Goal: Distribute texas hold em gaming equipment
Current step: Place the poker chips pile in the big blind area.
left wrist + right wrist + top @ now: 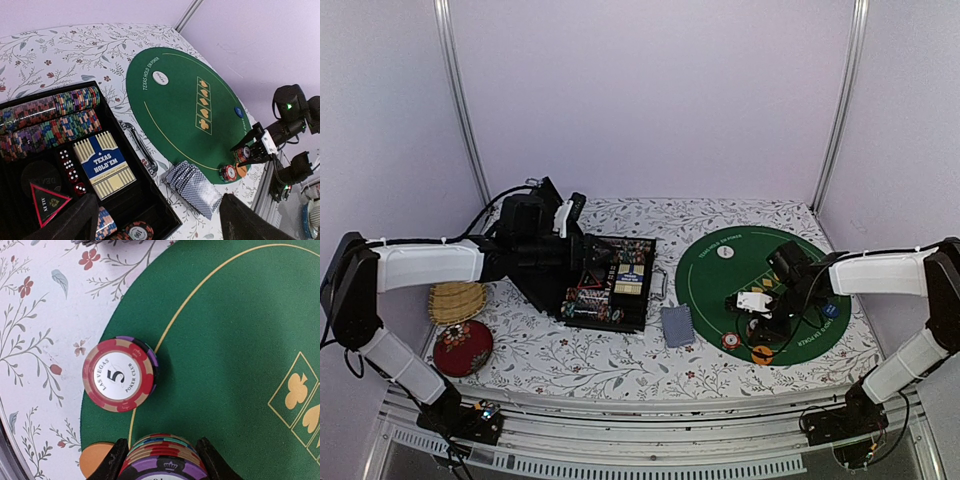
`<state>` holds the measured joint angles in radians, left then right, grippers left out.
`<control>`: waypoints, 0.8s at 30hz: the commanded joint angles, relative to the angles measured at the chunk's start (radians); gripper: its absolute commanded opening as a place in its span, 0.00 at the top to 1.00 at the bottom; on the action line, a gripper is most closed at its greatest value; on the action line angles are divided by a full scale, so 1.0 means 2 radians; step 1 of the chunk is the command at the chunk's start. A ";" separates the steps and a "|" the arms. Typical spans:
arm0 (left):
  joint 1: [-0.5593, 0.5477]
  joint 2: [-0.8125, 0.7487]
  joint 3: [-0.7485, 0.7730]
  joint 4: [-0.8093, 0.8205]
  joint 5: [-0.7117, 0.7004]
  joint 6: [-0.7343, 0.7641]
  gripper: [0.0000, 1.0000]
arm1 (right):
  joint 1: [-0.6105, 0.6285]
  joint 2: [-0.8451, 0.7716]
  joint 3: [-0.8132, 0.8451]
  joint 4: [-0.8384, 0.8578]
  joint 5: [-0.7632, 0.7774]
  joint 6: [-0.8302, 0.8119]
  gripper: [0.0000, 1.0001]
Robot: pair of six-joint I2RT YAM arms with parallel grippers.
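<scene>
My right gripper (162,461) is shut on a stack of poker chips (162,452) at the near-left edge of the green mat (235,340); whether the stack touches the mat I cannot tell. Just beyond it stands another chip stack topped by a red "5" chip (120,374), with an orange button (95,458) beside my left finger. The top view shows a white button (724,252) and a blue button (843,283) on the mat. A folded blue-grey cloth (195,186) lies between the mat and the black case (605,280). My left gripper (160,225) is open and empty over the case's corner.
The case holds rows of chips (50,120), a "Texas Hold'em" card box (104,162), red dice (70,170) and a triangular marker (47,202). Its metal handle (137,145) faces the mat. A wicker basket (457,300) and a red cushion (463,347) sit at the front left.
</scene>
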<state>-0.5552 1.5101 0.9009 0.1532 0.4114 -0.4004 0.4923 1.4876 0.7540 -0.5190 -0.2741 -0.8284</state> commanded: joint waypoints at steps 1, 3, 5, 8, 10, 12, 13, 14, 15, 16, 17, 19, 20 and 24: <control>0.005 0.006 0.012 0.011 0.008 0.002 0.14 | 0.003 -0.043 -0.012 -0.001 -0.010 -0.015 0.98; 0.005 0.009 0.015 0.010 0.009 0.003 0.14 | 0.003 -0.062 -0.021 -0.002 -0.019 -0.030 0.98; 0.005 0.012 0.018 0.008 0.010 0.004 0.14 | 0.003 -0.063 -0.019 -0.004 -0.026 -0.035 0.98; 0.006 0.011 0.019 0.005 0.010 0.004 0.14 | 0.003 -0.061 0.002 -0.002 -0.030 -0.031 0.98; 0.006 0.009 0.017 0.005 0.010 0.003 0.14 | 0.004 -0.061 0.024 0.004 -0.046 -0.033 0.98; 0.006 0.007 0.015 0.004 0.009 0.004 0.14 | 0.010 -0.054 0.051 0.014 -0.062 -0.024 0.98; 0.005 0.007 0.015 0.004 0.007 0.004 0.14 | 0.020 -0.046 0.062 0.022 -0.062 -0.018 0.98; 0.006 0.007 0.015 0.003 0.004 0.004 0.14 | 0.031 -0.039 0.068 0.030 -0.052 -0.014 0.98; 0.005 0.006 0.015 0.001 0.003 0.005 0.14 | 0.044 -0.031 0.072 0.040 -0.040 -0.009 0.98; 0.005 0.006 0.016 0.001 0.003 0.004 0.14 | 0.054 -0.022 0.075 0.045 -0.034 -0.008 0.98; 0.005 0.006 0.015 0.001 0.003 0.004 0.14 | 0.060 -0.011 0.081 0.047 -0.035 -0.006 0.98; 0.005 0.005 0.016 0.001 0.003 0.003 0.14 | 0.063 0.013 0.096 0.053 -0.043 0.001 0.98; 0.006 0.005 0.017 0.000 0.003 0.003 0.14 | 0.063 0.025 0.104 0.053 -0.043 0.005 0.98; 0.005 0.002 0.017 -0.004 0.001 0.007 0.14 | 0.064 0.071 0.133 0.047 -0.033 0.012 0.98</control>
<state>-0.5549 1.5253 0.9154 0.1501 0.4141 -0.4000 0.6216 1.5578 0.9573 -0.4412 -0.3431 -0.8368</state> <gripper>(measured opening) 0.859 0.414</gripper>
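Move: The poker chips pile in the right fingers is held low over the near part of the felt. The pile already standing there lies about 5 cm to the left and 3 cm nearer the base, a centimetre or two lower. The orange button is about 6 cm back and 1 cm left of the hand, the blue playing cards roughly 16 cm left and level with it. From the left hand, the standing pile is some 27 cm right, 13 cm back and 17 cm lower. The held pile is first raised almost straight up from low over the felt. The right hand then carries it about 8 cm left and some 3 cm forward, passing the far side of the standing pile, and begins to sink near the end, finishing about 5 cm higher than it began. The wrist tilts and turns a little, roughly 15 degrees in all; the fingers keep their grip. ##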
